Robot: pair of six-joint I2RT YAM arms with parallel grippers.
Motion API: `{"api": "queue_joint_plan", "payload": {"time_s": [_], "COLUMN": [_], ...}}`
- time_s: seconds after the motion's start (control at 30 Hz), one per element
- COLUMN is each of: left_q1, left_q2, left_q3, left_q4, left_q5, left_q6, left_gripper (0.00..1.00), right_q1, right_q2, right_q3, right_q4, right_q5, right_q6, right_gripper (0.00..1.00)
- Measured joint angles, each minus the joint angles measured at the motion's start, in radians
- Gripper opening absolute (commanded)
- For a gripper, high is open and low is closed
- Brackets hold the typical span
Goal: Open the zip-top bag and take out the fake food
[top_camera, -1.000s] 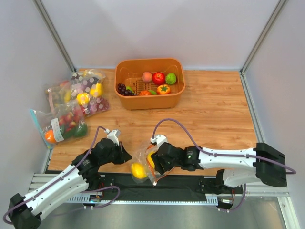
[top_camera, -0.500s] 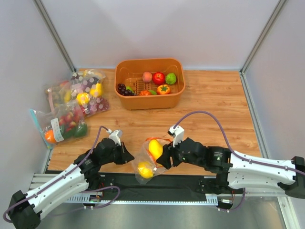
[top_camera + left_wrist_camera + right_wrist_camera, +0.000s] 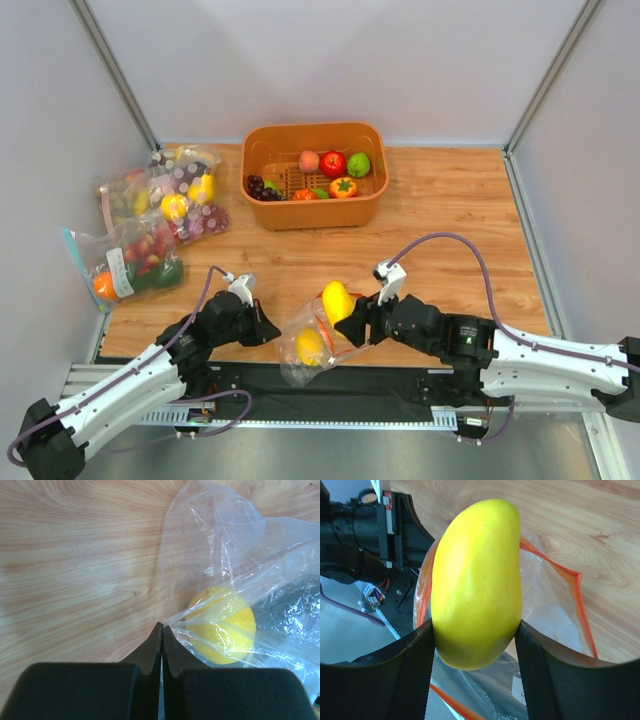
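The clear zip-top bag (image 3: 305, 350) with an orange-red zip strip (image 3: 580, 615) lies open at the table's near edge. My left gripper (image 3: 268, 330) is shut on the bag's plastic (image 3: 210, 545) at its left side. A round yellow fruit (image 3: 222, 625) stays inside the bag; it also shows in the top view (image 3: 309, 346). My right gripper (image 3: 345, 320) is shut on a long yellow mango-like fruit (image 3: 477, 580), held above the bag's open mouth; it also shows in the top view (image 3: 337, 301).
An orange basket (image 3: 265, 210) at the back centre holds a peach, red apple, green fruit and grapes. Other filled zip bags (image 3: 160, 215) lie at the left edge. A black strip (image 3: 380, 380) and rail run along the near edge.
My right gripper has drawn the long yellow fruit up and to the right, out of the bag's mouth. The bag has shifted a little right. My left gripper keeps its pinch.
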Motion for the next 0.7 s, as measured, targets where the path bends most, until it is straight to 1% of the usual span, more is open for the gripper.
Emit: {"api": "queue_joint_plan", "payload": {"time_s": [0.17,0.33,0.57,0.7], "left_q1": [0.000,0.000,0.000,0.000], "left_q2": [-0.007,-0.024,-0.028,-0.029], "left_q3": [-0.004,-0.016,-0.018,-0.018], "left_q4": [0.000,0.000,-0.001,-0.001], "left_q5": [0.000,0.000,0.001,0.003], "left_q6": [-0.003,-0.006,-0.008,-0.008], "left_gripper": [0.00,0.00,0.00,0.00], "right_q1": [0.000,0.000,-0.021,-0.079], "right_q2": [0.000,0.000,0.032,0.058], "right_q3": [-0.001,0.014,0.124,0.169], "right_q4": [0.072,0.106,0.113,0.113], "right_q5": [0.040,0.076,0.107,0.095], "right_q6": [0.003,-0.008,-0.074,-0.115], "right_gripper": [0.34,0.34,0.34,0.34]}}
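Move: The mango is already between my right fingers, just above the bag's mouth. The orange basket's middle lies about 38 cm ahead of my right hand, 7 cm to its left and 10 cm lower. In it the striped tomato sits some 36 cm straight ahead, while the lemon still in the bag is roughly 8 cm left, 2 cm back and 12 cm below. From my left hand the basket is about 37 cm ahead and 7 cm right. I lift the mango higher, clear of the bag, with my right hand: up about 8 cm while carrying it some 5 cm forward towards the orange basket, gathering speed, and drifting slightly left. My wrist tips the fingers up by 10 to 15 degrees and swings a little clockwise; they keep their grip. My left hand stays put low down, still pinching the bag's edge shut between its fingertips. ##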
